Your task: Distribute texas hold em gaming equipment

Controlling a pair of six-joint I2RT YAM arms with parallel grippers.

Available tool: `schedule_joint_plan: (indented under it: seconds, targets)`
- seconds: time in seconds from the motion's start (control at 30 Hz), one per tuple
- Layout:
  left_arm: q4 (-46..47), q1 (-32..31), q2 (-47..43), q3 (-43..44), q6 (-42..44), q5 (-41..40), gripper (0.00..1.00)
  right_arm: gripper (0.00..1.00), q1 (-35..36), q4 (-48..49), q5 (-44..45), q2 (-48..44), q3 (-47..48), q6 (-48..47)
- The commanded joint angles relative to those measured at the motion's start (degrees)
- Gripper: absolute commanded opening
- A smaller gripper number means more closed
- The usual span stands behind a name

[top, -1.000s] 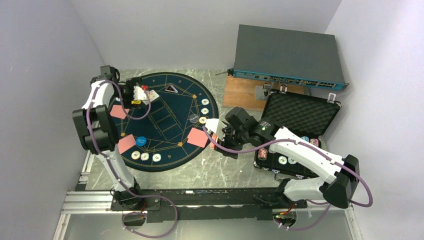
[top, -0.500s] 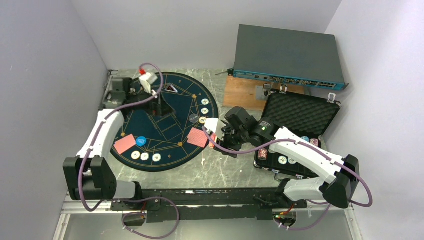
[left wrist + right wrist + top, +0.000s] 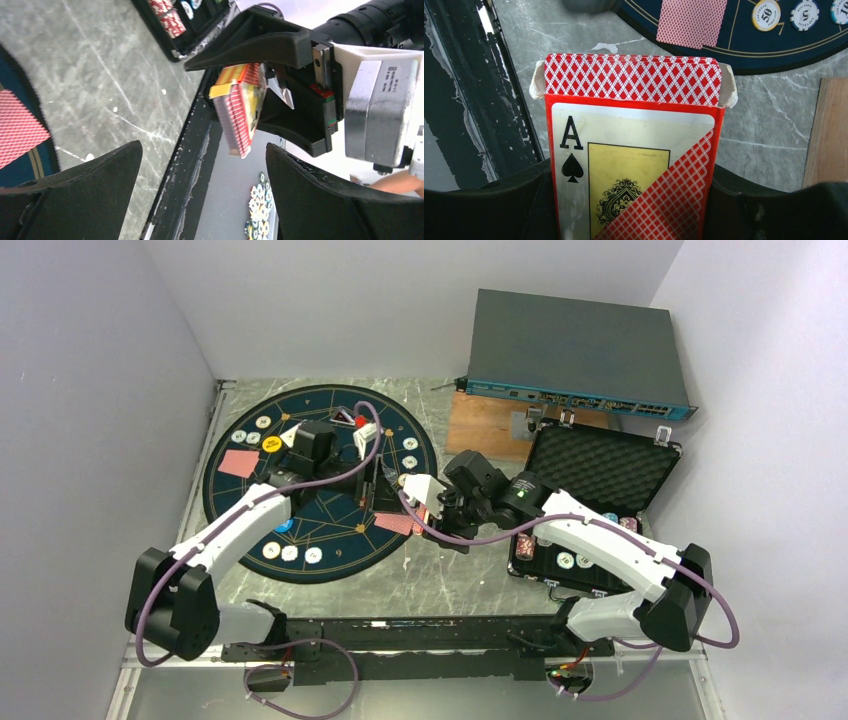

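Note:
My right gripper (image 3: 432, 502) (image 3: 631, 200) is shut on a red card box (image 3: 631, 150) with an ace of spades on its face. The box top is open and red-backed playing cards show in it. My left gripper (image 3: 385, 480) (image 3: 202, 150) hangs open over the right side of the round navy mat (image 3: 330, 410), pointing at that card box (image 3: 240, 107), apart from it. Red cards (image 3: 238, 462) (image 3: 398, 524) lie on the mat. Whitish chips (image 3: 290, 553) (image 3: 410, 451), a yellow disc (image 3: 271, 444) and a blue disc (image 3: 283, 526) lie there too.
The black foam-lined case (image 3: 600, 475) stands open at the right with more chips (image 3: 565, 560) in it. Behind it are a wooden board (image 3: 485, 425) and a grey network switch (image 3: 575, 350). Walls close in the left and right sides.
My left arm has swung from the mat's far left edge across to its right side, open all the while. The card, yellow disc and chips at the mat's left now show. The right arm barely moved.

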Motion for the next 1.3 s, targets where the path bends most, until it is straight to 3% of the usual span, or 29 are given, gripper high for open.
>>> schedule_joint_plan:
  seconds: [0.0,0.1,0.37,0.5,0.6,0.73,0.83,0.97,1.1,1.27]
  targets:
    - [3.64,-3.89,1.11,2.98,-2.65,0.06,1.0,0.0,0.61,3.6,-1.59,-0.23,3.48,-0.68]
    - [2.89,-5.02,3.59,4.18,-3.48,-1.16,0.97,0.0,0.74,3.9,-1.56,-0.22,3.47,-0.54]
    - [-2.3,-5.23,6.31,5.27,-0.26,-3.86,0.65,0.0,0.76,3.87,-0.98,-1.83,2.56,0.03]
    - [-2.73,-4.01,3.03,3.67,1.17,-2.71,0.59,0.0,0.76,3.31,-0.86,-2.53,1.82,0.12]
    - [0.96,-3.2,-0.44,1.53,0.16,-0.43,0.61,0.0,0.83,3.04,-0.92,-2.89,1.19,0.04]
    - [7.88,-3.44,-4.25,-0.7,-3.22,1.21,0.74,0.0,0.76,2.88,-1.59,-2.35,1.43,0.09]
    - [5.67,-4.74,-2.52,0.6,-2.27,-0.15,0.84,0.0,0.83,3.31,-1.76,-1.67,2.01,-0.12]
    - [4.05,-6.13,1.75,3.13,-2.37,-2.73,0.84,0.0,0.83,3.79,-2.11,-1.08,3.14,0.24]
    - [-0.88,-5.68,4.68,5.76,-0.04,-3.37,0.71,0.0,0.83,3.66,-1.86,-1.65,3.64,0.38]
    - [1.18,-4.3,1.42,3.54,-0.44,-1.04,0.38,0.0,0.83,3.45,-1.61,-3.17,2.24,0.86]
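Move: The card pack, gripped in my right fingers with its open end facing my left hand, has its middle about 7 cm to the right of my left hand, 3 cm back and 2 cm lower; it lies some 2 cm left of my right hand point. From my left hand, the red-backed cards on the mat lie about 3 cm ahead, 5 cm right and 18 cm below, and the grey dealer button 12 cm ahead, 4 cm right and 19 cm below. I reach my left hand about 3 cm right and slightly down to the open end of the pack, partly closing the fingers, then draw back up and left a couple of centimetres while they reopen. I then dip right and down about 3 cm again, closing to roughly half open around the cards, one fingertip over their backs. My right hand holds the pack almost still. ##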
